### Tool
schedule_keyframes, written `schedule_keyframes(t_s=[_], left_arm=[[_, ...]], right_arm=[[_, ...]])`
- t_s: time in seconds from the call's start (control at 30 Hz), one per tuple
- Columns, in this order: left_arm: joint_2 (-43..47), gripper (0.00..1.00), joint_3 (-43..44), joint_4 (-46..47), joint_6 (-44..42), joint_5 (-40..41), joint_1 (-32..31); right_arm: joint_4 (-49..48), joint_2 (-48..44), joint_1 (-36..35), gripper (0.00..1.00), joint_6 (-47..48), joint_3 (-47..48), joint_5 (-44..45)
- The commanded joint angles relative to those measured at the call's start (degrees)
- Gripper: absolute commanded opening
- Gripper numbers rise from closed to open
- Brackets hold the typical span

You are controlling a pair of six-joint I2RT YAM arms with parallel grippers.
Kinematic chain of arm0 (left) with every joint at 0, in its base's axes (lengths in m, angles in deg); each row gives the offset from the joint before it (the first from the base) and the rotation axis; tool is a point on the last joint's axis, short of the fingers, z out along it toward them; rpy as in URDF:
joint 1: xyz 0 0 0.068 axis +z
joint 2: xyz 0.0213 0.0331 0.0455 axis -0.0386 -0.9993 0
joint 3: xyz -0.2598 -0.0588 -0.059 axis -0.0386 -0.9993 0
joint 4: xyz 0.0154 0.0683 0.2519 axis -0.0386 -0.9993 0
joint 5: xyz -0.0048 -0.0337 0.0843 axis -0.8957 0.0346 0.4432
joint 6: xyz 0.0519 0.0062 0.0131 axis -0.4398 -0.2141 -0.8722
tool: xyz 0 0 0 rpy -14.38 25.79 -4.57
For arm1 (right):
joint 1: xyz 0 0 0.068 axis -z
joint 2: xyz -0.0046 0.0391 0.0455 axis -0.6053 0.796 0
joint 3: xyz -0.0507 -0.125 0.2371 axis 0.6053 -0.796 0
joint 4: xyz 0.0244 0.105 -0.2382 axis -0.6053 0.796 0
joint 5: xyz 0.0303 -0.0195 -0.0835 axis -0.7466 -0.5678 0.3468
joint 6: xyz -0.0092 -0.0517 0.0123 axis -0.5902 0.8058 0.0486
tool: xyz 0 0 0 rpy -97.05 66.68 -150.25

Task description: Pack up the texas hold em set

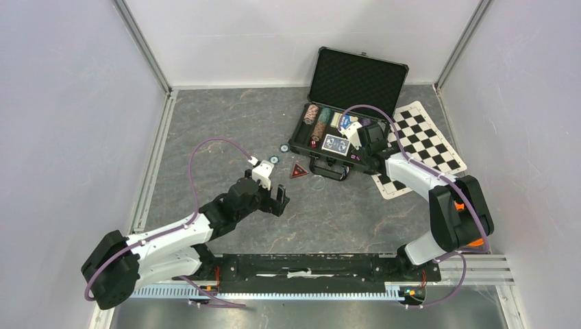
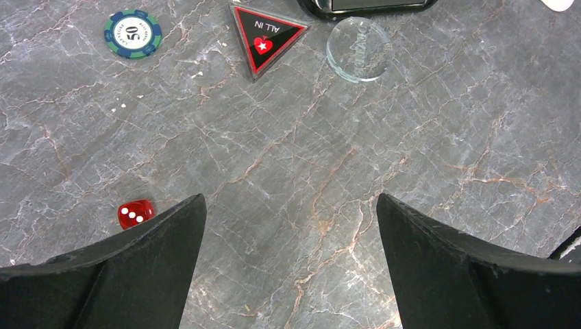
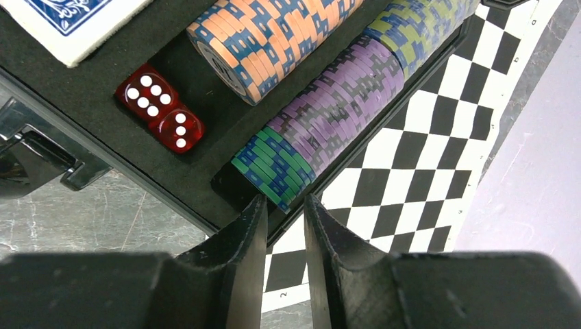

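The black case [image 1: 327,162] lies open at the back right, its foam lid [image 1: 357,81] upright. Inside are rows of striped chips [image 3: 268,42], purple and green chips [image 3: 322,123], a blue card deck [image 3: 65,19] and two red dice [image 3: 159,110]. My right gripper [image 3: 286,200] hovers at the case's near right corner, just past the green chips. Its jaws stand a narrow gap apart with nothing between them. My left gripper [image 2: 290,199] is wide open above bare table. A red die [image 2: 135,213] lies just left of its left finger. A "50" chip [image 2: 133,33] and the red triangular marker [image 2: 266,38] lie ahead.
A clear round disc [image 2: 359,58] lies right of the marker, near the case's front edge [image 2: 370,5]. Another loose chip [image 1: 283,147] sits left of the case. The checkered mat [image 1: 425,140] lies under and right of the case. Walls close in the table on three sides.
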Motion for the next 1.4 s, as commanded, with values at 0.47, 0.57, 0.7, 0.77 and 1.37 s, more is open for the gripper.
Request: schedule_keyframes(t_s=[0.47,0.57,0.7,0.77,1.37], left_arm=[[-0.2,1.00,1.6,1.7,0.9,1.8,-0.3],[-0.2,1.00,1.6,1.7,0.9,2.0,-0.3],[-0.8,1.00,1.7,1.7,0.8,1.8,-0.3],[-1.1,1.00,1.9,1.7,0.8,1.8,-0.3],[-1.1,1.00,1.9,1.5,0.8,2.5,-0.3]], right_arm=[[-4.2,-2.6,-1.1,0.53,-2.3,2.5,4.8],[-4.9,-2.3,-1.1,0.53,-2.8,3.1,5.6],[-5.1,-1.3,-1.1,0.53,-2.9,3.6,6.9],[-5.1,-1.0,-1.1,0.53,-3.1,3.8,8.1],[0.3,-4.5,-1.1,0.55,-2.0,3.7,-5.4]])
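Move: The green-and-blue chips in the case's near right corner lie roughly 3 cm ahead of my right hand, 1 cm left and 2 cm below its fingertips. The purple chips continue that row, about 8 cm ahead and 1 cm right; the pair of red dice sits some 4 cm ahead and 6 cm left, and the orange chips 9 cm ahead, 3 cm left. From my left hand, the green chips are about 14 cm ahead and 27 cm right. I spread my right fingers from about a third to just over half open beside the green chips, then lift about 2 cm up and away from them, easing slightly forward as the fingertips tilt up some 5 degrees. After a pause above the row's near end I slip about 1.5 cm left, to the dice's side, rolling my left side up a little. ##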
